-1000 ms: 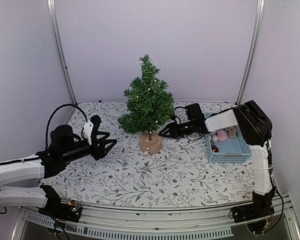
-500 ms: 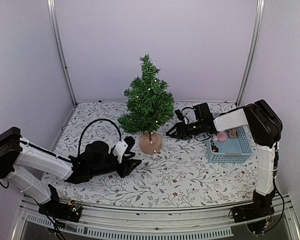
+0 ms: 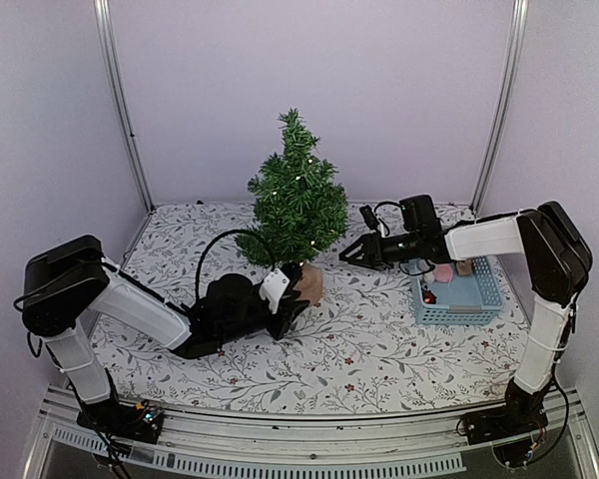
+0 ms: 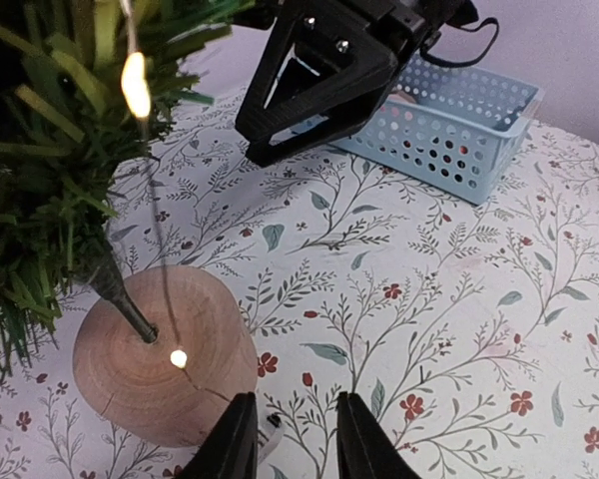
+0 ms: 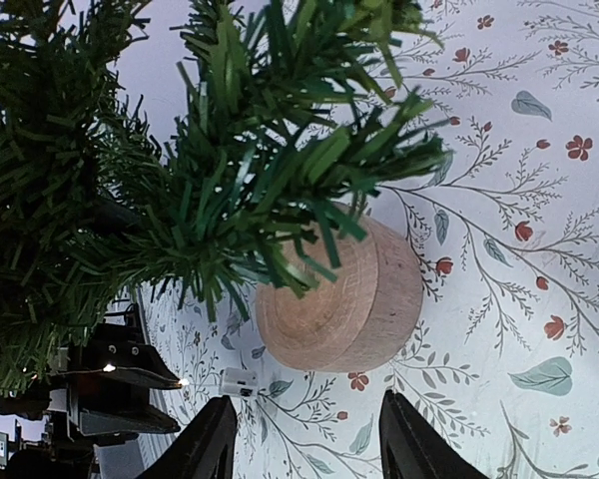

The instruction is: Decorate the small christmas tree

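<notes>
The small christmas tree (image 3: 298,200) stands mid-table on its round wooden base (image 3: 307,282), strung with a thin wire of lit fairy lights (image 4: 178,356). My left gripper (image 3: 294,305) lies low at the near side of the base (image 4: 150,374), closing. A small white battery box (image 4: 270,435) lies on the cloth just inside its left finger (image 4: 232,441). My right gripper (image 3: 347,253) hovers to the right of the tree under the lower branches. It is open with nothing between its fingers (image 5: 411,439), facing the base (image 5: 344,299) and the box (image 5: 240,381).
A light blue perforated basket (image 3: 457,317) at the right holds pink and tan ornaments. Metal frame posts (image 3: 120,105) stand at the back corners. The floral cloth (image 3: 379,349) covers the table. The tree's lower branches (image 5: 280,190) hang close over the right gripper.
My left arm has swung in from the far left to the tree's base and its jaws have narrowed. My right gripper has drawn back to the right, away from the base.
</notes>
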{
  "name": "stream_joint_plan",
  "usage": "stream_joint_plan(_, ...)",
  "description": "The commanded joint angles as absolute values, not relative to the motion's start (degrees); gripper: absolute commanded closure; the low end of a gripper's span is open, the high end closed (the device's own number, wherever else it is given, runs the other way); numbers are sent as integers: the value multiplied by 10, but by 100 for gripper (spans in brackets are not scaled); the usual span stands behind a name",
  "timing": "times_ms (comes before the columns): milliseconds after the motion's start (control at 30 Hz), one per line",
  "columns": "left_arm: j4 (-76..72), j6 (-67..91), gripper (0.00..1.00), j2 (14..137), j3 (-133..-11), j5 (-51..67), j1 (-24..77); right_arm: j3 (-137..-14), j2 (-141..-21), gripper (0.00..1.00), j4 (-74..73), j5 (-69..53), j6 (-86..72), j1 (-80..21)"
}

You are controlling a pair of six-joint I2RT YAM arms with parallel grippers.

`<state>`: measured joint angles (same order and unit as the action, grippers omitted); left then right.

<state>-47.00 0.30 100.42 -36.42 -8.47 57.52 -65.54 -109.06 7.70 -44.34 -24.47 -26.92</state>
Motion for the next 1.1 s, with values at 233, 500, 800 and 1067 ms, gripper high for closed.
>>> stream_joint_plan(233,-494,-20,86,1026,-382,-87,570,-638,-1052,49,80,-434,-250,-265)
stream_joint_plan(500,-496,-16,85,1029,-379,-92,566,-635,-1049,49,80,-431,-251,-265)
stream_joint_plan(800,-498,-17,100,1035,-387,-72,553,-636,-1048,49,80,-432,-252,-265)
stream_joint_plan(1067,-416,-17,100,958,-373,-89,559,-639,-1046,49,80,-433,-255,-264)
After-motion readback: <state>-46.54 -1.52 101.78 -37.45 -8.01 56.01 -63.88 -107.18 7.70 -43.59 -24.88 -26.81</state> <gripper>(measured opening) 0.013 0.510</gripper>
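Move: The light string hangs down from the tree to just beside my left fingertips, about 1 cm forward and 1 cm left, level with them. From that hand the wooden tree base is roughly 7 cm ahead, 1 cm left and 3 cm lower, with the tree's lower branches about 8 cm ahead, 2 cm left and 8 cm above. From my right hand the string is some 9 cm back, 9 cm to the left and 3 cm lower. I shut my left fingers from about a third open, pausing briefly before I close them fully, to pinch the light string in front of the wooden tree base. Meanwhile that hand barely shifts, easing about 1 cm forward with almost no turn of the wrist. ##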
